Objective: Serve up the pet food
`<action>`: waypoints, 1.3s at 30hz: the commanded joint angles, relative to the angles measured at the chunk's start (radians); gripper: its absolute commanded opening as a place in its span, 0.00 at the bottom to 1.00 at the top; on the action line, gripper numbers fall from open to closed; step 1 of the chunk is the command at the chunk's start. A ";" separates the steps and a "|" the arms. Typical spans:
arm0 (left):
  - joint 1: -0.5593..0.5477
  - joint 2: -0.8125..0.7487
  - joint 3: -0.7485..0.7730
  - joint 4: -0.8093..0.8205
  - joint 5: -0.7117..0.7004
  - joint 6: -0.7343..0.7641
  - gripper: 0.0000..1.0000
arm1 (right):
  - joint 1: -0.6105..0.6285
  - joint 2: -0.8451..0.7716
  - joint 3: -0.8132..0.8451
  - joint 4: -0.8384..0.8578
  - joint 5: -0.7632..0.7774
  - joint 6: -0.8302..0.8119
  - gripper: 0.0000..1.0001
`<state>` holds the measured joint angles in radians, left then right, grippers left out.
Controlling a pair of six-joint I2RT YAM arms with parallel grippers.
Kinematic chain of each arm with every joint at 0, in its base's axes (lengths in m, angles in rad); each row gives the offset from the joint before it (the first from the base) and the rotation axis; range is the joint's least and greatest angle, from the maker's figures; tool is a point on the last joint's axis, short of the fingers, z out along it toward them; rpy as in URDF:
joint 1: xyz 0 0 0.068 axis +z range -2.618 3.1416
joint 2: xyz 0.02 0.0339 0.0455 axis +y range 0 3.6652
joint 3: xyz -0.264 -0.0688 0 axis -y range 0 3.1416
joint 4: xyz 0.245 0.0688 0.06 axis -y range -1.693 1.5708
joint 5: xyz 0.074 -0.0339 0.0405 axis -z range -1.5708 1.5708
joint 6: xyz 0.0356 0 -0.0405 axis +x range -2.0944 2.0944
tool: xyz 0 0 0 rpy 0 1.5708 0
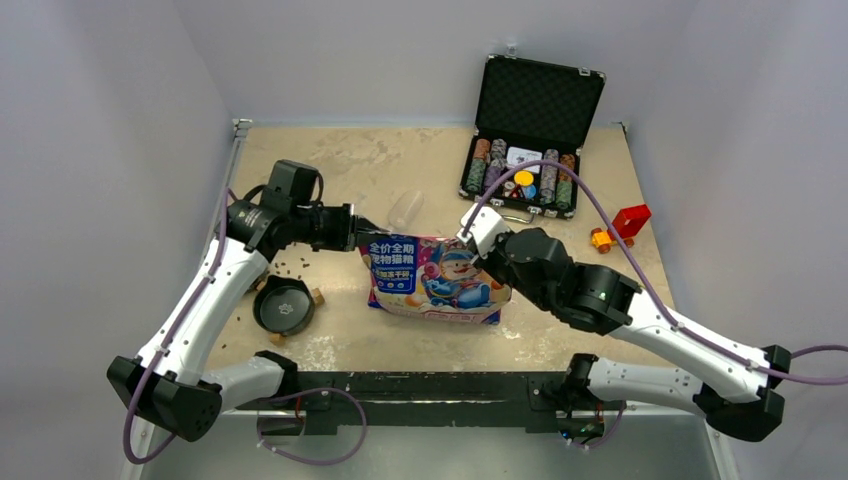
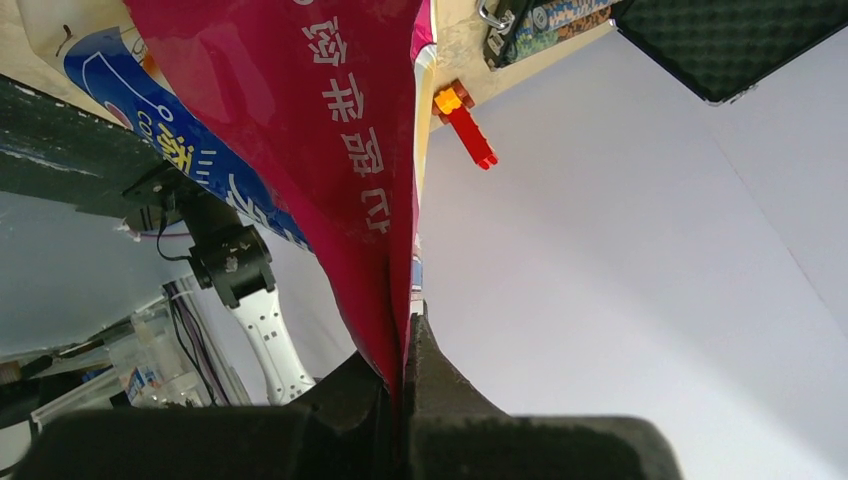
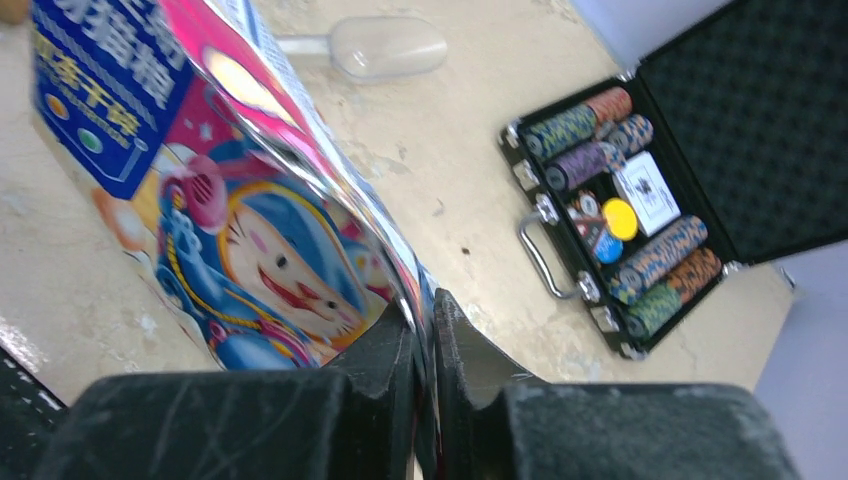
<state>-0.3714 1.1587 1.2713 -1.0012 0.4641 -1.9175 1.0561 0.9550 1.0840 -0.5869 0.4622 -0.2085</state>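
The pet food bag point(image 1: 435, 278), bright blue and pink with a cartoon figure, is at the table's middle. My left gripper point(image 1: 362, 228) is shut on the bag's upper left edge; in the left wrist view the red film point(image 2: 330, 150) is pinched between the fingers of my left gripper point(image 2: 405, 345). My right gripper point(image 1: 468, 235) is shut on the upper right edge, and the bag point(image 3: 230, 200) runs into its closed jaws point(image 3: 427, 320). A few dark kibble pellets point(image 1: 290, 265) lie scattered by a black bowl point(image 1: 283, 305) at the left.
A clear plastic scoop point(image 1: 403, 210) lies behind the bag, also in the right wrist view point(image 3: 385, 45). An open black case of poker chips point(image 1: 520, 170) stands at the back right. A red and orange toy point(image 1: 625, 222) sits right of it.
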 commanded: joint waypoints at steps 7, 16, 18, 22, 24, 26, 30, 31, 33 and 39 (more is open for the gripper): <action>0.088 -0.075 0.047 -0.028 -0.097 0.012 0.00 | -0.112 -0.133 -0.046 -0.230 0.362 0.011 0.00; 0.091 -0.077 0.046 -0.033 -0.092 0.012 0.00 | -0.155 -0.198 -0.058 -0.280 0.343 0.049 0.00; 0.091 -0.077 0.049 -0.033 -0.091 0.014 0.00 | -0.156 -0.213 -0.056 -0.298 0.327 0.066 0.00; 0.091 -0.077 0.054 -0.035 -0.092 0.014 0.00 | -0.157 -0.229 -0.039 -0.305 0.303 0.091 0.00; 0.091 -0.077 0.055 -0.040 -0.089 0.014 0.00 | -0.156 -0.223 -0.016 -0.309 0.266 0.099 0.00; 0.091 -0.077 0.056 -0.045 -0.088 0.021 0.00 | -0.156 -0.214 0.009 -0.300 0.174 0.066 0.06; 0.091 -0.076 0.057 -0.051 -0.076 0.032 0.00 | -0.143 -0.130 0.082 -0.264 -0.039 0.007 0.54; 0.090 -0.076 0.057 -0.053 -0.070 0.033 0.00 | -0.122 -0.102 0.105 -0.241 -0.059 -0.012 0.57; 0.088 -0.077 0.060 -0.063 -0.059 0.037 0.00 | -0.057 -0.042 0.138 -0.163 -0.053 -0.069 0.60; 0.088 -0.091 0.053 -0.082 -0.032 0.038 0.00 | 0.118 0.180 0.260 0.024 -0.011 -0.235 0.63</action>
<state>-0.3134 1.1156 1.2720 -1.0916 0.4633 -1.8912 1.1160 1.0149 1.2568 -0.7094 0.4618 -0.3107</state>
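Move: The left gripper already grips the pet food bag's top left corner; the right one already pinches its top edge. From the right gripper, the edge's right end lies about 7 cm to the right, 3 cm back and 2 cm lower. The clear scoop lies some 14 cm ahead and 13 cm left, the chip case about 20 cm ahead and 9 cm right, both roughly 25 cm below. From the left gripper, that right end is some 20 cm right and 4 cm back. Slide the shut right fingers along the bag's top edge to the right in short pulls, about 7 cm towards its right end, then open them, lift off some 3 cm and swing back left about 8 cm above the edge, turning counter-clockwise. Keep the left gripper shut on its corner, drawing it some 2 cm left late on. ##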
